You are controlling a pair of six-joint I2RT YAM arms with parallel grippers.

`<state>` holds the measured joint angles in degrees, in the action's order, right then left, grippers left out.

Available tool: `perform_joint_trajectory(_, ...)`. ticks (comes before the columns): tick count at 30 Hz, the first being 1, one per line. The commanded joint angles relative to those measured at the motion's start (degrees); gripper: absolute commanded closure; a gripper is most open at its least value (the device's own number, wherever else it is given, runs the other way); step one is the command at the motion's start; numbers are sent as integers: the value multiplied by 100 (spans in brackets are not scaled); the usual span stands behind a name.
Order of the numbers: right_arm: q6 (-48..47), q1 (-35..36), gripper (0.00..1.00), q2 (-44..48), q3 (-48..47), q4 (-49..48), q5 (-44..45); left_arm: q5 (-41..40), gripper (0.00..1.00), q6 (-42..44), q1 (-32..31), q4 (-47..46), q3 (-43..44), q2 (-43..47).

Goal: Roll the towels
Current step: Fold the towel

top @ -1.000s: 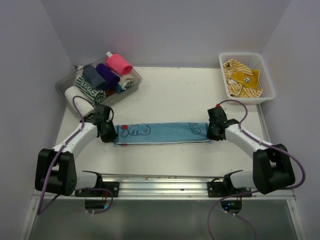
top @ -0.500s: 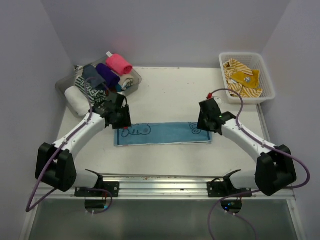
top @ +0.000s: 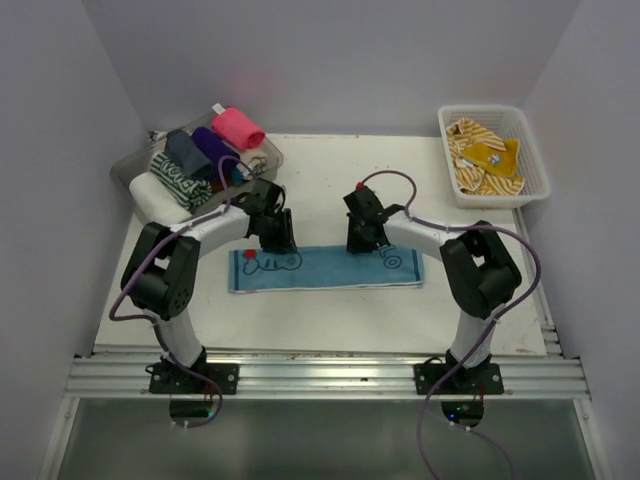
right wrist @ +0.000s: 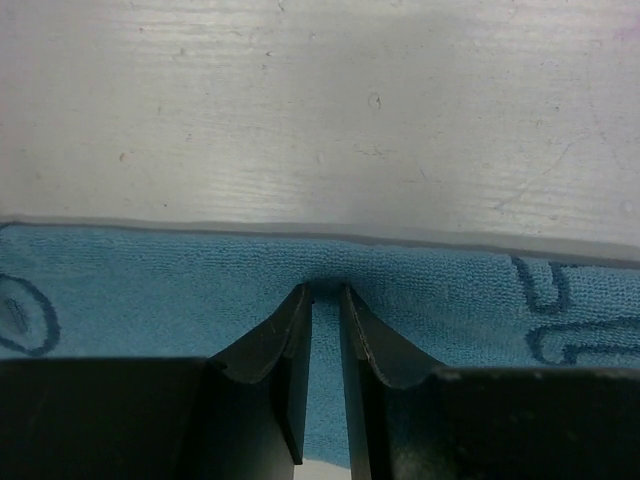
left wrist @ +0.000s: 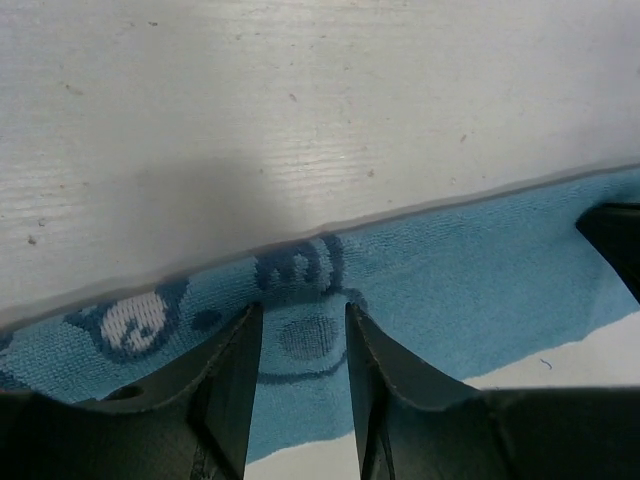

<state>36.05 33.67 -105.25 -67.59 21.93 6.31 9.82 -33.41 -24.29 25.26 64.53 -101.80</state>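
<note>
A light blue towel (top: 320,268) with dark lettering lies folded into a long strip across the table's middle. My left gripper (top: 283,240) stands on its far edge, left of centre. In the left wrist view the left gripper (left wrist: 302,315) is open, fingers resting on the blue towel (left wrist: 450,290) either side of a printed face. My right gripper (top: 360,240) stands on the far edge right of centre. In the right wrist view the right gripper (right wrist: 322,292) has its jaws slightly open, with a small gap between the tips and the towel (right wrist: 150,290) smooth beneath them.
A clear tray (top: 272,160) at the back left holds several rolled towels, a hot pink roll (top: 238,127) on top. A white lattice basket (top: 535,160) at the back right holds mustard-yellow striped towels (top: 485,160). Side walls close in both edges.
Both grippers have let go of the towel's two ends and moved inward along its far edge. They opened on the way; the right one has opened only slightly.
</note>
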Motion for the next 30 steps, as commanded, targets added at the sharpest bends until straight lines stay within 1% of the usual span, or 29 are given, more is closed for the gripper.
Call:
perform_joint_trajectory(1, 7, -141, 78, -13, -185, 4, 133, -77, 58, 211, 135, -109, 200, -173)
perform_joint_trajectory(4, -11, -422, 78, 66, 158, -22, 143, -349, 58, 396, 267, 75, 139, -226)
perform_joint_trajectory(8, -55, -712, 77, 566, 632, -154, 134, -376, 58, 502, 521, 102, 16, -112)
perform_joint_trajectory(13, -195, -1248, 77, 936, 1020, -111, 161, -437, 58, 607, 592, 277, 77, 46)
perform_joint_trajectory(15, -300, -1467, 77, 1163, 1160, -84, 134, -438, 58, 669, 671, 339, 95, 274)
perform_joint_trajectory(19, -476, -1565, 76, 1358, 1222, 56, 309, -473, 57, 739, 943, 585, 25, 582)
perform_joint_trajectory(23, -547, -1636, 76, 1323, 1310, 57, 371, -525, 57, 722, 1216, 638, -230, 837)
perform_joint_trajectory(27, -564, -1706, 76, 1288, 1441, -31, 336, -788, 59, 485, 1374, 683, -458, 802)
perform_joint_trajectory(30, -617, -1767, 76, 1288, 1512, -23, 275, -815, 59, 476, 1550, 560, -503, 662)
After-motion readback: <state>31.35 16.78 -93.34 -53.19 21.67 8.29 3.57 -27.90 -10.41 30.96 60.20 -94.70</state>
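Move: The left hand is low over the blue towel's far edge: the towel's left end lies about 13 cm left and 5 cm back, 2 cm below, and the clear bin some 21 cm left and 23 cm ahead. The right hand, also over that edge, has the towel's right end roughly 16 cm to its right and 5 cm back, 1 cm below; the white basket is about 35 cm right and 26 cm ahead. Both part-open hands skim apart over the towel towards its ends, left about 11 cm, right about 14 cm. ##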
